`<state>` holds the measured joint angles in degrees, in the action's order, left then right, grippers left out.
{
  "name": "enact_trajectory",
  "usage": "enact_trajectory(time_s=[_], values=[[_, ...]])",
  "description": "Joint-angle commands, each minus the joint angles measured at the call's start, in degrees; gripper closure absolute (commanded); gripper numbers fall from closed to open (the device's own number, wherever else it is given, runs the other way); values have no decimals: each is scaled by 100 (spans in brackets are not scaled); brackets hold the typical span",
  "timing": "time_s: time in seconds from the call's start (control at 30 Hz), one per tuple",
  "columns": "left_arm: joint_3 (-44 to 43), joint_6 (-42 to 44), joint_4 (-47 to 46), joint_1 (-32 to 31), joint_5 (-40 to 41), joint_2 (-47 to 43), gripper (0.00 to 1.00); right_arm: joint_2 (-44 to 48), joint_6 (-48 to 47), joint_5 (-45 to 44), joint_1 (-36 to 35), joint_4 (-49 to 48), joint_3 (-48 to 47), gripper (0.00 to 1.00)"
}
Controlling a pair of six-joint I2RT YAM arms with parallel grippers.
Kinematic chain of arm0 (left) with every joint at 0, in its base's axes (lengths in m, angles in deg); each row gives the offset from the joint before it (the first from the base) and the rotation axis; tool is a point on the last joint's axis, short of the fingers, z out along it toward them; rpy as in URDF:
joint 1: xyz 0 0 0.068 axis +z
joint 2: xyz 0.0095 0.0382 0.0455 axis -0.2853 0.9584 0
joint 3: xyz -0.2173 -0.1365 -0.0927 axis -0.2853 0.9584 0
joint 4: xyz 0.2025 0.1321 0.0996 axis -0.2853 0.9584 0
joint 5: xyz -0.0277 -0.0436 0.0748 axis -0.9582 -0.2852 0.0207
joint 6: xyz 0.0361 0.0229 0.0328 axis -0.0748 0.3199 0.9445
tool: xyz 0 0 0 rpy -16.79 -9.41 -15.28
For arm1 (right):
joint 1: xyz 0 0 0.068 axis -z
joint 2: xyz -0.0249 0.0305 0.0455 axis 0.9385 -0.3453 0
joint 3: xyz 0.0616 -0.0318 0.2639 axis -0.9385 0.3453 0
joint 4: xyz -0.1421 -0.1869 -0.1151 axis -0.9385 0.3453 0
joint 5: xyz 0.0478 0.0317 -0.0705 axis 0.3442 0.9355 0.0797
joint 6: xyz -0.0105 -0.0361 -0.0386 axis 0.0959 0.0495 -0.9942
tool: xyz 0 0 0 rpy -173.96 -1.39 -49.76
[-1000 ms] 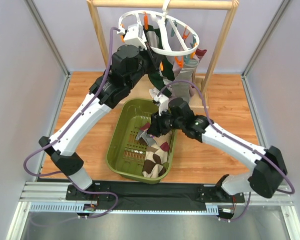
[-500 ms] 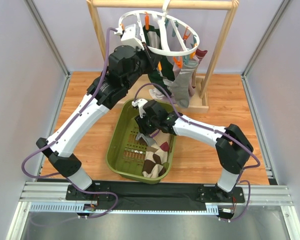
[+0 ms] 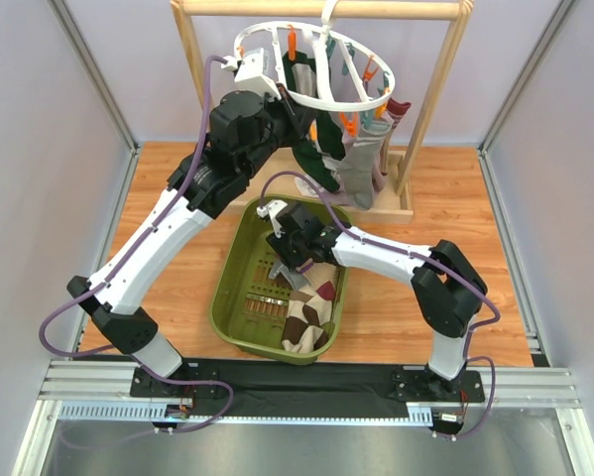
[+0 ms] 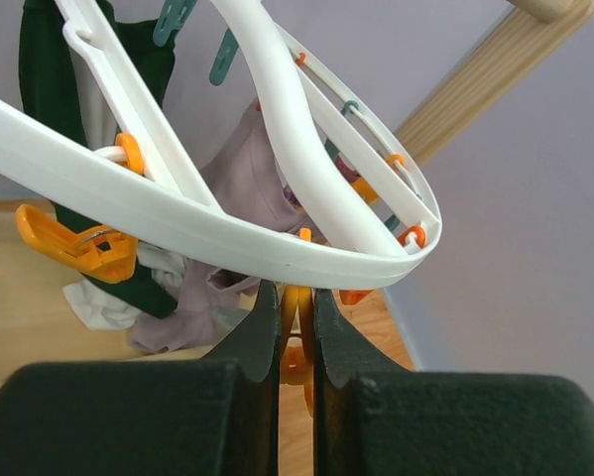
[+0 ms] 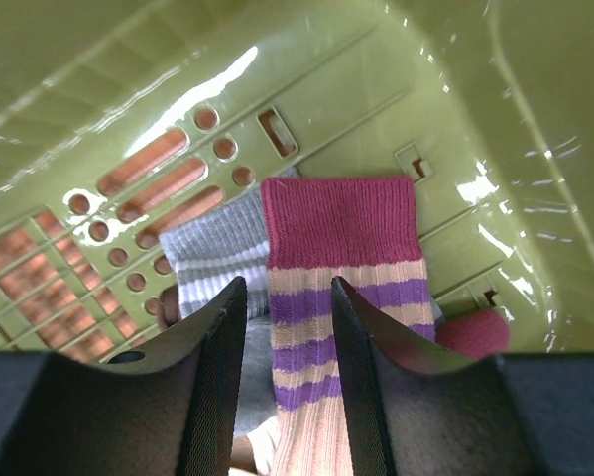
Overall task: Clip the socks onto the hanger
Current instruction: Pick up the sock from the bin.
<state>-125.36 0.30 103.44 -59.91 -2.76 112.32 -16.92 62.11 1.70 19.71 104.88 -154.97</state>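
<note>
The white ring hanger hangs from the wooden rail, with a dark green sock and a lilac-grey sock clipped under it. My left gripper is up at the ring's near-left rim and is shut on an orange clip hanging just below the rim. My right gripper is open inside the olive basket. Its fingers straddle a maroon-pink striped sock lying over a grey white-striped sock. A brown-and-cream argyle sock lies at the basket's near end.
The olive-green slotted basket stands mid-table. The wooden rack's rail and posts stand at the back, its base behind the basket. Another orange clip hangs left of my left fingers. Walls close both sides.
My right arm has swung left and its gripper has gone down to the socks at the basket's far end. My left gripper stays at the ring.
</note>
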Motion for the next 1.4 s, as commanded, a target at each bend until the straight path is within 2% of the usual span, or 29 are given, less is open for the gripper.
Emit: enact_trajectory(time_s=[0.0, 0.13, 0.2, 0.27, 0.33, 0.43, 0.47, 0.5, 0.57, 0.73, 0.8, 0.93, 0.97, 1.07, 1.2, 1.37], values=[[31, -139, -83, 62, 84, -221, 100, -103, -126, -68, -19, 93, -253, 59], [13, -148, -65, 62, 58, -212, 100, -173, -125, -279, -10, 49, -226, 61], [13, -157, -74, 62, 58, -212, 100, -182, -117, -332, -10, 5, -200, 64], [22, -148, -74, 62, 49, -194, 100, -173, -117, -402, -19, -65, -156, 71], [39, -148, -65, 62, 49, -203, 100, -138, -126, -429, -10, -170, -112, 71], [57, -166, -65, 62, 41, -194, 100, -129, -126, -490, 7, -311, -59, 85], [57, -175, -65, 62, 23, -186, 100, -121, -126, -534, 16, -355, -42, 95], [48, -175, -65, 62, 6, -177, 100, -42, -126, -552, 16, -408, 37, 99], [39, -166, -57, 62, -21, -177, 100, 177, -126, -578, 34, -732, 274, 100], [57, -219, -39, 88, -144, -203, 100, 1845, 163, -210, 148, -1619, 1423, 100], [75, -227, -56, 106, -179, -220, 100, 2547, 662, 754, 481, -1743, 1601, 100], [101, -315, -135, 132, -363, -238, 100, 3061, 1367, 2327, 1122, -1735, 1611, 100], [92, -350, -127, 123, -390, -247, 100, 3183, 1630, 3036, 1463, -1831, 1654, 100], [153, -377, -188, 132, -565, -300, 100, 3350, 2650, 4225, 2098, -2559, 1873, 100], [268, -403, -416, 141, -811, -387, 100, 3351, 3468, 5072, 2529, -3395, 1927, 100], [285, -412, -451, 132, -1058, -458, 100, 3080, 5125, 5740, 3162, -4888, 1805, 100]])
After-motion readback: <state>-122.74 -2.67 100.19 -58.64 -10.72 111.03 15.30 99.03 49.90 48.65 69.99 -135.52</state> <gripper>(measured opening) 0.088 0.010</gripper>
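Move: The striped sock with the maroon cuff lies in the bin just under the right hand's parted fingers, its middle about 3 cm back, 4 cm to the right and 3 cm below. The grey sock lies about 4 cm back and 1 cm right of that hand, the brown-and-cream sock some 15 cm back and 4 cm right, both a little lower. From the left hand, the striped sock is roughly 10 cm back, 2 cm right and 42 cm down. Right fingers pinch the striped sock near its cuff, lifting some 23 cm and rightward, tilting to point left. ##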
